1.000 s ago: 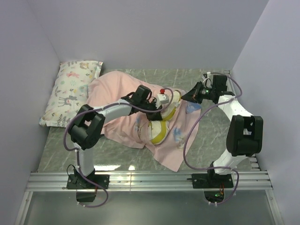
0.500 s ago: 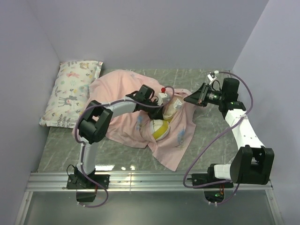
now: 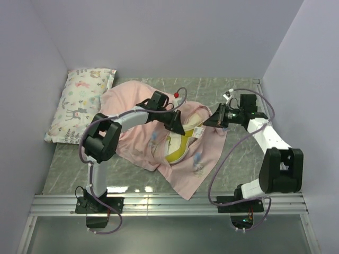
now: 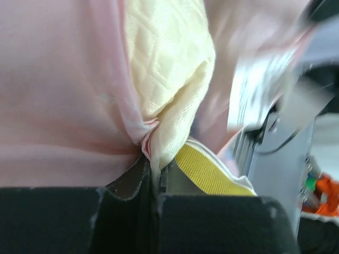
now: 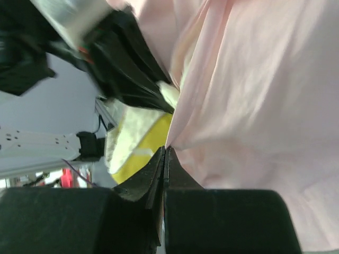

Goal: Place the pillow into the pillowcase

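Observation:
The pale pink pillowcase [image 3: 132, 143] lies rumpled across the middle of the table. The cream pillow [image 3: 178, 151], with its yellow side band, shows through the pillowcase's open mouth. My left gripper [image 3: 177, 127] is at that mouth. In the left wrist view it [image 4: 153, 164] is shut on a pinch of the pillow's cream cover [image 4: 164, 58], with the pink pillowcase [image 4: 53, 95] bunched at the same spot. My right gripper [image 3: 207, 123] is at the mouth's right side. In the right wrist view it [image 5: 165, 153] is shut on the edge of the pillowcase [image 5: 254, 106], and the pillow [image 5: 137, 127] lies just beyond.
A smaller white pillow with an animal-and-flower print [image 3: 79, 103] lies along the left wall at the back. Walls close the table on the left, back and right. The metal rail [image 3: 159, 201] carrying both arm bases runs along the near edge.
The right gripper came a little nearer, holding the pillowcase edge. The left gripper stayed in about the same place. The pillowcase's near corner slid left.

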Robot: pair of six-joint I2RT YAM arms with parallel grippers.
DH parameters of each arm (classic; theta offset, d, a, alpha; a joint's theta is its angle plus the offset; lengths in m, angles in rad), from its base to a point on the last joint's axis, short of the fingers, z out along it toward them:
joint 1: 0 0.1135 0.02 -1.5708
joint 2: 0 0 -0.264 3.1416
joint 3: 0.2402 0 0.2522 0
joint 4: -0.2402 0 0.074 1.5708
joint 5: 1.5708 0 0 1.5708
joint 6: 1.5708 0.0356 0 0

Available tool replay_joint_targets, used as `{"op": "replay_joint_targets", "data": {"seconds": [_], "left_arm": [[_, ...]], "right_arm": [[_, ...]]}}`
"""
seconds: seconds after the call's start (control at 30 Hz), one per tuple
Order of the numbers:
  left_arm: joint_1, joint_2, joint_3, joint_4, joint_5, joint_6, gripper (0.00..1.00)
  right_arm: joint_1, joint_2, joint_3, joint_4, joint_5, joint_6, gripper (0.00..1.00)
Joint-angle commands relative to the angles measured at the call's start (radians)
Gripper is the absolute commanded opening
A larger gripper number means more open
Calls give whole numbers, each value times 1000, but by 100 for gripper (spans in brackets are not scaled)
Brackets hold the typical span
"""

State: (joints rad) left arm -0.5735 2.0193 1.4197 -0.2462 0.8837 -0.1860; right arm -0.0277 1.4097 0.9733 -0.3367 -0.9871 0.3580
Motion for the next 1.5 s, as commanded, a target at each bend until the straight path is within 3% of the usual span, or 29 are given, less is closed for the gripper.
{"op": "replay_joint_targets", "data": {"seconds": [0.0,0.2,0.23,0.27,0.33,0.37,0.43,0.5,0.57,0.6,0.67,0.83,0.93,1.27,1.47], "left_arm": [[-2,-18,82,83,-81,-214,1],[-74,93,96,211,-297,-340,2],[-77,107,97,219,-298,-352,8],[-77,117,104,211,-275,-354,24],[-65,101,105,173,-202,-292,35],[-52,72,66,179,-174,-265,45],[-43,-58,22,135,-146,-148,55],[-43,-190,2,46,-166,-40,59],[-43,-267,-10,-65,-213,81,76],[-45,-327,-11,-106,-221,121,93],[-49,-370,-24,-201,-255,218,99],[-113,-473,-114,-259,-385,347,99],[-222,-485,-159,-208,-527,367,99],[-462,-315,-173,53,-931,434,99],[-520,-240,-220,162,-1055,507,99]], "right_arm": [[69,47,77,-59,-12,-68,0],[112,52,103,-56,-64,-33,0],[100,60,131,-64,-52,-46,0],[92,67,146,-70,-7,-57,0],[66,109,206,-96,36,-89,0],[58,127,228,-110,77,-100,0],[46,194,287,-137,102,-120,0],[37,251,323,-142,117,-119,0],[38,281,352,-130,125,-100,0],[37,293,358,-102,110,-90,0],[38,325,381,-81,107,-47,0],[48,364,432,-47,105,-1,0],[55,373,436,-41,108,13,0],[63,370,400,-82,120,4,0],[68,373,389,-74,104,38,0]]}}
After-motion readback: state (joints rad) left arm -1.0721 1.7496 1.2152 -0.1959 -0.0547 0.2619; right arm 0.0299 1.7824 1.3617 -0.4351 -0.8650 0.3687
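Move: The pillow's near, yellow-edged end lies about 9 cm back, 2 cm to the left and 6 cm below the left hand, which already pinches a pillow fold with cloth. The white care label is some 7 cm to this hand's right, nearly level; the blue case print about 13 cm back, 7 cm right and 8 cm lower. From the right hand, already gripping the pillowcase rim, the end lies about 10 cm back, 12 cm left, 14 cm below. The pinched pillow fold is pushed about 5 cm right and slightly forward into the case mouth, then let go as the left fingers open wide; that hand lifts about 15 cm, swings back and sinks over the pillow's yellow-edged end, fingers turning some 55 degrees to point more steeply down. The pillowcase rim, kept in the right hand's shut fingers, goes briefly left, then about 9 cm forward. ##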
